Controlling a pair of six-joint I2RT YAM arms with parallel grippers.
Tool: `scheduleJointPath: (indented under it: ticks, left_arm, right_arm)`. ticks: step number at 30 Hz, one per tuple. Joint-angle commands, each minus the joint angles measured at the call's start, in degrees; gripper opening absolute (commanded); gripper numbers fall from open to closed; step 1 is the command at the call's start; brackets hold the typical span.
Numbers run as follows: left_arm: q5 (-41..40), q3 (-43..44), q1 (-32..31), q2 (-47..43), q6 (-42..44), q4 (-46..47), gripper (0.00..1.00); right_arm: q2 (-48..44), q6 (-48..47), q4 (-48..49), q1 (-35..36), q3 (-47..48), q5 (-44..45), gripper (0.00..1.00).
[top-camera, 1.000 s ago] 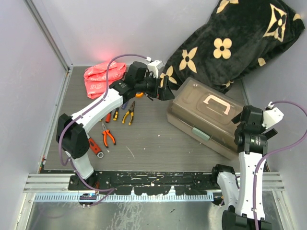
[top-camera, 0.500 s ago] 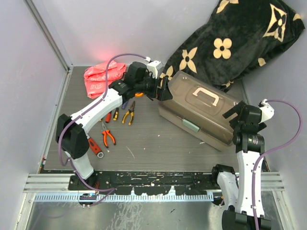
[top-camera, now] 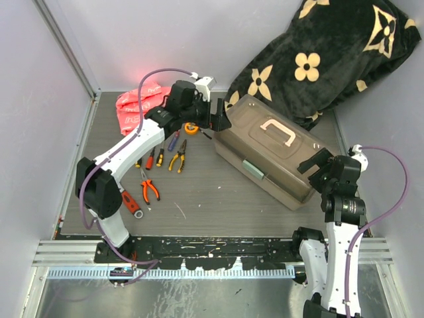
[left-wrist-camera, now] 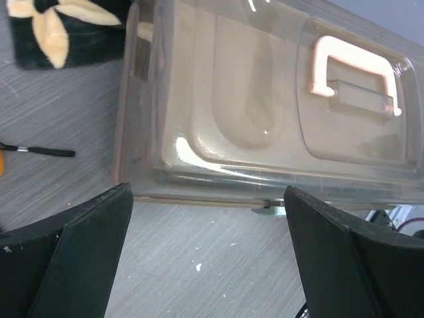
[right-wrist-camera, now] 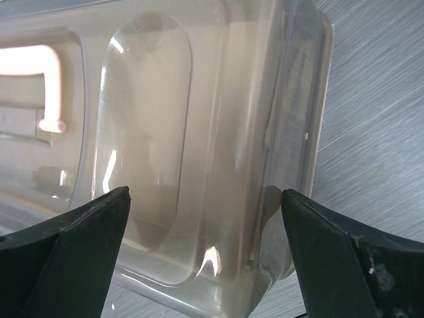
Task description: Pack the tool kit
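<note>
The brown translucent toolbox (top-camera: 265,154) lies shut and slanted on the table, its beige handle (top-camera: 279,132) on top. My left gripper (top-camera: 219,119) stands open at its far left end; in the left wrist view the toolbox (left-wrist-camera: 258,112) lies just beyond the gripper (left-wrist-camera: 207,193). My right gripper (top-camera: 314,162) is open at the box's near right end, its jaws spread over that end of the toolbox (right-wrist-camera: 192,132). Yellow pliers (top-camera: 177,157), orange pliers (top-camera: 149,189), screwdrivers (top-camera: 152,159), a red wrench (top-camera: 131,202) and an orange tape measure (top-camera: 192,128) lie to the left.
A black flower-patterned blanket (top-camera: 318,59) is heaped at the back right, right behind the toolbox. A red plastic bag (top-camera: 138,106) lies at the back left. Grey walls close in both sides.
The toolbox has slid left toward the tools and turned. My right gripper has followed it leftward at its end, while my left gripper has drawn back to the left.
</note>
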Motion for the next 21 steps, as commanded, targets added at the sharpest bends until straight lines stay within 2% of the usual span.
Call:
scheduleJointPath:
  ticks: [1,9,14,21]
  left_arm:
    - [-2.67,0.75,1.43,-4.85,1.1,0.87,0.98]
    - [-3.5,-1.95,2.0,-7.56,1.97,0.77,0.98]
    - [-3.43,-2.86,2.01,-8.07,2.31,0.51,0.98]
    - [-2.84,-4.35,2.03,-8.81,2.61,0.33,0.98]
  right_arm:
    - [-0.01,-0.46,-3.07,0.65,-1.73,-10.72,1.0]
    - [1.45,-5.71,-5.34,0.69,3.96,-21.64,1.0]
    - [3.46,-9.7,-8.04,0.76,7.66,-24.74,1.0]
    - [3.8,-11.14,-7.48,0.71,7.52,-31.34,0.99]
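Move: The toolbox's middle lies about 16 cm to the right hand's left, 6 cm ahead and some 7 cm below, its right end right at the fingers; the handle is about 14 cm left and 13 cm ahead, near finger height. From the left hand the toolbox's middle is roughly 19 cm right, 13 cm back and 12 cm below, and the tape measure about 12 cm left, 2 cm back and some 18 cm down. Keep the open right fingertips against the toolbox's right end and push it to the left about 6.5 cm, easing back a little and turning the hand some 25 degrees counter-clockwise. Meanwhile shift the open left hand about 3 cm left at the box's far left end, lifting slightly and then sinking partway. ##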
